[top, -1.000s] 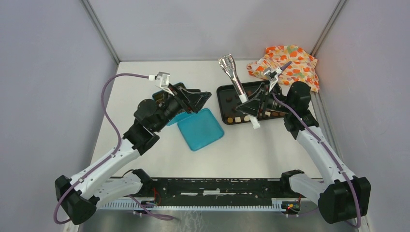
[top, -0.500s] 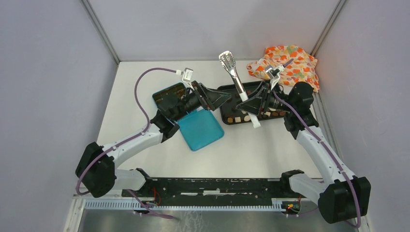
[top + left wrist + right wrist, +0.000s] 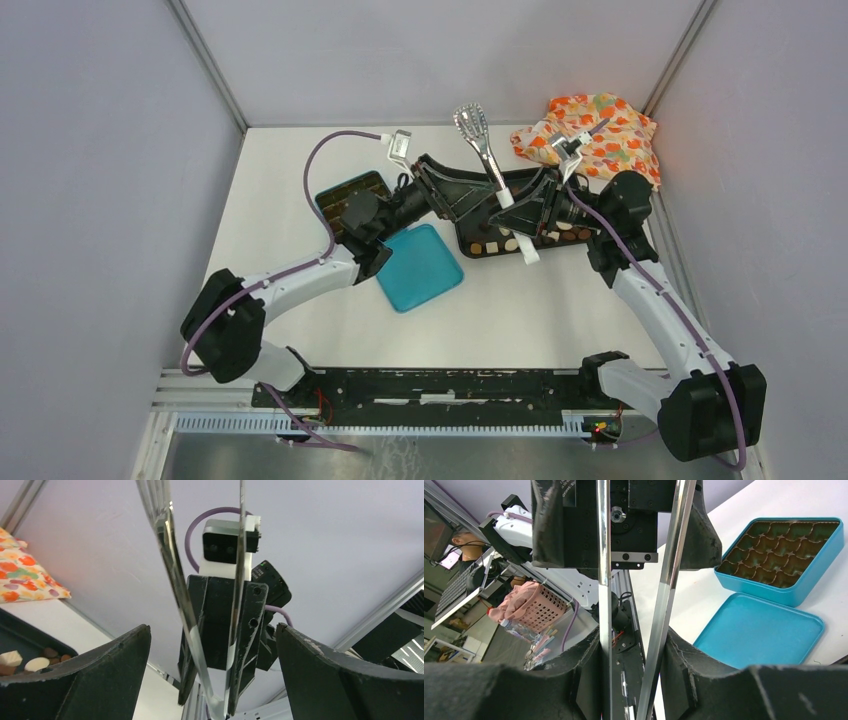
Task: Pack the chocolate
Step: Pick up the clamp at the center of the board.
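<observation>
The chocolate (image 3: 497,244) lies as small brown and cream pieces along the near side of a black tray (image 3: 462,190); a few pieces (image 3: 35,663) show at the lower left of the left wrist view. My right gripper (image 3: 518,212) (image 3: 631,645) is shut on the metal tongs (image 3: 483,150) (image 3: 669,600), held slanted above the tray with both tong arms pinched between its pads. My left gripper (image 3: 472,198) (image 3: 212,630) stands wide open, its fingers on either side of the tongs (image 3: 175,585) without touching them.
An open blue tin (image 3: 345,197) (image 3: 784,555) with empty brown compartments sits left of the tray, its lid (image 3: 420,266) (image 3: 759,630) lying flat just in front. The orange flowery cloth (image 3: 590,128) (image 3: 22,575) is bunched at the back right corner.
My left arm swung right from over the blue tin to the tongs, and its jaws opened wide around them. The right gripper and tongs barely moved.
</observation>
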`<action>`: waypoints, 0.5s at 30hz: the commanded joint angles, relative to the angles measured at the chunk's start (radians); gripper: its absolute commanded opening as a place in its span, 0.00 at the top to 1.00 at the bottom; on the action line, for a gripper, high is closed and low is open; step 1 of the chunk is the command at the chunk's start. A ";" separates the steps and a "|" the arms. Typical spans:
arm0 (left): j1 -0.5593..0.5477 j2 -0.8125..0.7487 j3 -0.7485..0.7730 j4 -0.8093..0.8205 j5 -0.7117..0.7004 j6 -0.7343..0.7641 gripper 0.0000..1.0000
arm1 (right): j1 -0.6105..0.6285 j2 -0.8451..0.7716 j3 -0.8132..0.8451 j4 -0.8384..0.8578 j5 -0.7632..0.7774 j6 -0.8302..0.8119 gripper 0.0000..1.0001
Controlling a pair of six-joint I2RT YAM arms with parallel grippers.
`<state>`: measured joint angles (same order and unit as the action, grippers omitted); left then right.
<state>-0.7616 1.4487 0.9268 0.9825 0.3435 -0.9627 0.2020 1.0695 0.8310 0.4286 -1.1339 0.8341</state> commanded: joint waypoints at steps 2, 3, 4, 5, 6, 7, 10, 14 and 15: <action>-0.025 0.040 0.062 0.090 -0.050 -0.056 0.04 | 0.007 -0.002 -0.014 0.081 -0.008 0.014 0.89; -0.029 0.044 0.066 0.087 -0.066 -0.060 0.05 | 0.008 -0.002 -0.016 0.079 -0.006 0.012 0.89; -0.032 0.046 0.072 0.073 -0.079 -0.064 0.07 | 0.008 -0.003 -0.016 0.073 -0.005 0.007 0.89; -0.035 0.050 0.080 0.058 -0.085 -0.065 0.09 | 0.008 -0.003 -0.017 0.067 -0.005 0.001 0.89; -0.037 0.051 0.088 0.041 -0.092 -0.065 0.11 | 0.008 -0.002 -0.017 0.063 -0.004 -0.003 0.89; -0.040 0.054 0.094 0.027 -0.096 -0.064 0.13 | 0.007 -0.002 -0.017 0.060 -0.004 -0.006 0.89; -0.044 0.065 0.110 0.004 -0.107 -0.073 0.22 | 0.007 0.001 -0.016 0.055 -0.003 -0.009 0.88; -0.046 0.082 0.117 0.018 -0.105 -0.097 0.38 | 0.009 0.003 -0.015 0.052 -0.004 -0.011 0.87; -0.045 0.086 0.118 0.021 -0.103 -0.103 0.46 | 0.009 0.003 -0.015 0.052 -0.007 -0.012 0.86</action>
<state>-0.8009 1.5181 1.0050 0.9749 0.2619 -1.0138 0.2073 1.0756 0.8074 0.4358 -1.1358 0.8368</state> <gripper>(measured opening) 0.649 0.428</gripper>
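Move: Just to the right of the open left hand, about 3 cm, and some 2 cm farther out and 1 cm higher, is the middle of the clamp. The right hand already holds it by the white handle, with its middle about 4 cm ahead, 2 cm to the left and 3 cm above that hand. Roughly 28 cm below the left hand lie the chocolate tray, 7 cm ahead and 11 cm right, the blue lid, 5 cm back and 10 cm left, and the blue box, 6 cm ahead and 21 cm left. Easing to the right about 2 cm, with about 1 cm each of forward and up, the left hand brings the clamp's two metal arms deeper between its fingers while closing them from wide open to about two-thirds. Its fingertips come right up to the metal arms from both sides. The right hand keeps its grip on the handle, sinking about 1 cm. ##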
